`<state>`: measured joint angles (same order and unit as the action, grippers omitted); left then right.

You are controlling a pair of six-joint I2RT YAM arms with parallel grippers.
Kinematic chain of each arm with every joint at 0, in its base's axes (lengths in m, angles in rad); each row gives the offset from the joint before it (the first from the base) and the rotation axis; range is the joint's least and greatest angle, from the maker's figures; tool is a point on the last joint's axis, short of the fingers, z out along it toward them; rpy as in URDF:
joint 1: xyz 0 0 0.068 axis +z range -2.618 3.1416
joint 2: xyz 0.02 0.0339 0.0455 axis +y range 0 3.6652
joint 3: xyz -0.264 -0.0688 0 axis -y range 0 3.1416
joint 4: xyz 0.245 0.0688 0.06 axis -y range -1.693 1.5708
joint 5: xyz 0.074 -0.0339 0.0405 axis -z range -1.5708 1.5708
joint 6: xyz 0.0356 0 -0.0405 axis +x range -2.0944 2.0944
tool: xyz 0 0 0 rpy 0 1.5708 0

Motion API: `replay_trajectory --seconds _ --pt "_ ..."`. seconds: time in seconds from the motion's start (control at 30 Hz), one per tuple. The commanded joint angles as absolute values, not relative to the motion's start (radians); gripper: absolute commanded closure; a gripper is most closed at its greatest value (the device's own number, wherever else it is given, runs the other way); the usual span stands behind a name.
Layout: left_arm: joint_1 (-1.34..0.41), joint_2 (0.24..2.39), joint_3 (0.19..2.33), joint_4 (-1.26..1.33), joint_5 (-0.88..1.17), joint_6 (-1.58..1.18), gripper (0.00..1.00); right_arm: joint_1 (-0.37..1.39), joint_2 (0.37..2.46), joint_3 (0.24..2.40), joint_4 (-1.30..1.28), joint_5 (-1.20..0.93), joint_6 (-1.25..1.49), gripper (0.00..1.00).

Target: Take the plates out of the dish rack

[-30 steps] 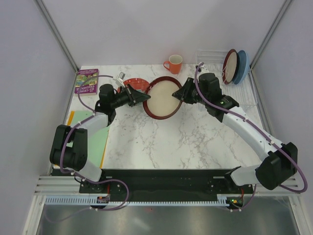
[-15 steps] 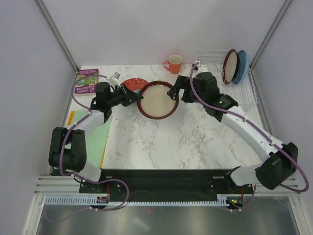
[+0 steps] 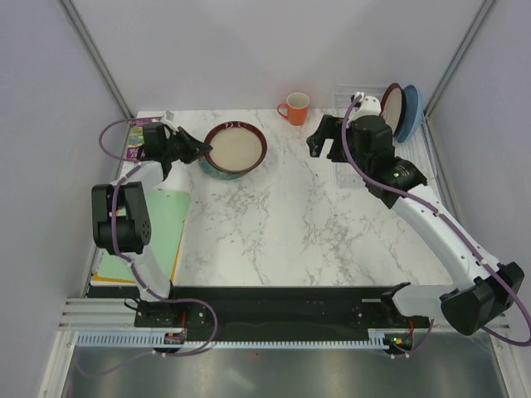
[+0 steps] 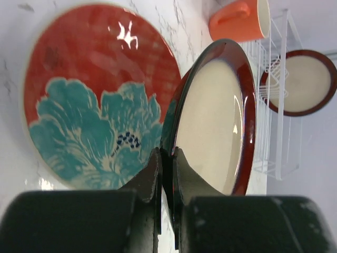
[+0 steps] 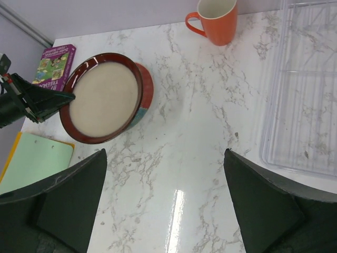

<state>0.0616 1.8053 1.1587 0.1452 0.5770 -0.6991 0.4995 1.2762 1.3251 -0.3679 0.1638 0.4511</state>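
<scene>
My left gripper (image 3: 197,150) is shut on the left rim of a cream plate with a dark red rim (image 3: 236,147). In the left wrist view the fingers (image 4: 152,171) pinch that rim, and the cream plate (image 4: 213,121) tilts up over the red patterned plate (image 4: 95,100) lying on the table. My right gripper (image 3: 322,137) hangs open and empty between this plate and the dish rack (image 3: 348,93); its own view shows bare marble between the jaws (image 5: 164,154). Another cream plate (image 3: 391,108) and a light blue plate (image 3: 412,112) stand upright in the rack.
An orange mug (image 3: 294,108) stands at the back, just left of the rack. A purple book (image 3: 143,138) lies at the back left corner, and a green folder (image 3: 159,224) along the left edge. The rack's clear drip tray (image 5: 305,89) borders the table's right side.
My right gripper opened, let go of the cream plate and drew back right toward the rack. My left gripper carried that plate left and back, over the red patterned plate.
</scene>
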Motion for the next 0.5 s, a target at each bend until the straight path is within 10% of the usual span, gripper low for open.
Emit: replay_trajectory --seconds 0.0,0.47 --pt "0.080 1.854 1.299 0.215 0.641 -0.713 0.98 0.466 1.275 1.330 -0.376 0.199 0.410 0.02" --pt "0.104 2.017 1.371 0.167 0.600 -0.635 0.98 0.298 1.313 1.358 -0.377 0.153 0.356 0.02"
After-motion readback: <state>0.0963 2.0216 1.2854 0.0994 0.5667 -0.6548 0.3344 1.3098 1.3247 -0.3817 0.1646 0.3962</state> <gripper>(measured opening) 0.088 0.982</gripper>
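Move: The red-and-teal plate, onto which my left hand is taking the cream plate it holds by the rim, lies about 6 cm ahead, 8 cm to the right and 12 cm below; the book is roughly 12 cm ahead and 22 cm to the left. From my open right hand, the nearest racked plate stands some 27 cm ahead, 24 cm right and 19 cm lower, the blue plate about 6 cm right of it and level with it, and the mug about 32 cm ahead and 7 cm left. I lower the pinched cream plate with my left hand about 6 cm over the red-and-teal plate, easing some 3 cm forward and 2 cm left early on, then mostly straight down while the fingers tip slightly downward and keep their grip. Meanwhile my right hand, empty and still wide open, swings about 6 cm right and 3 cm forward towards the racked plates, turning slightly clockwise. ##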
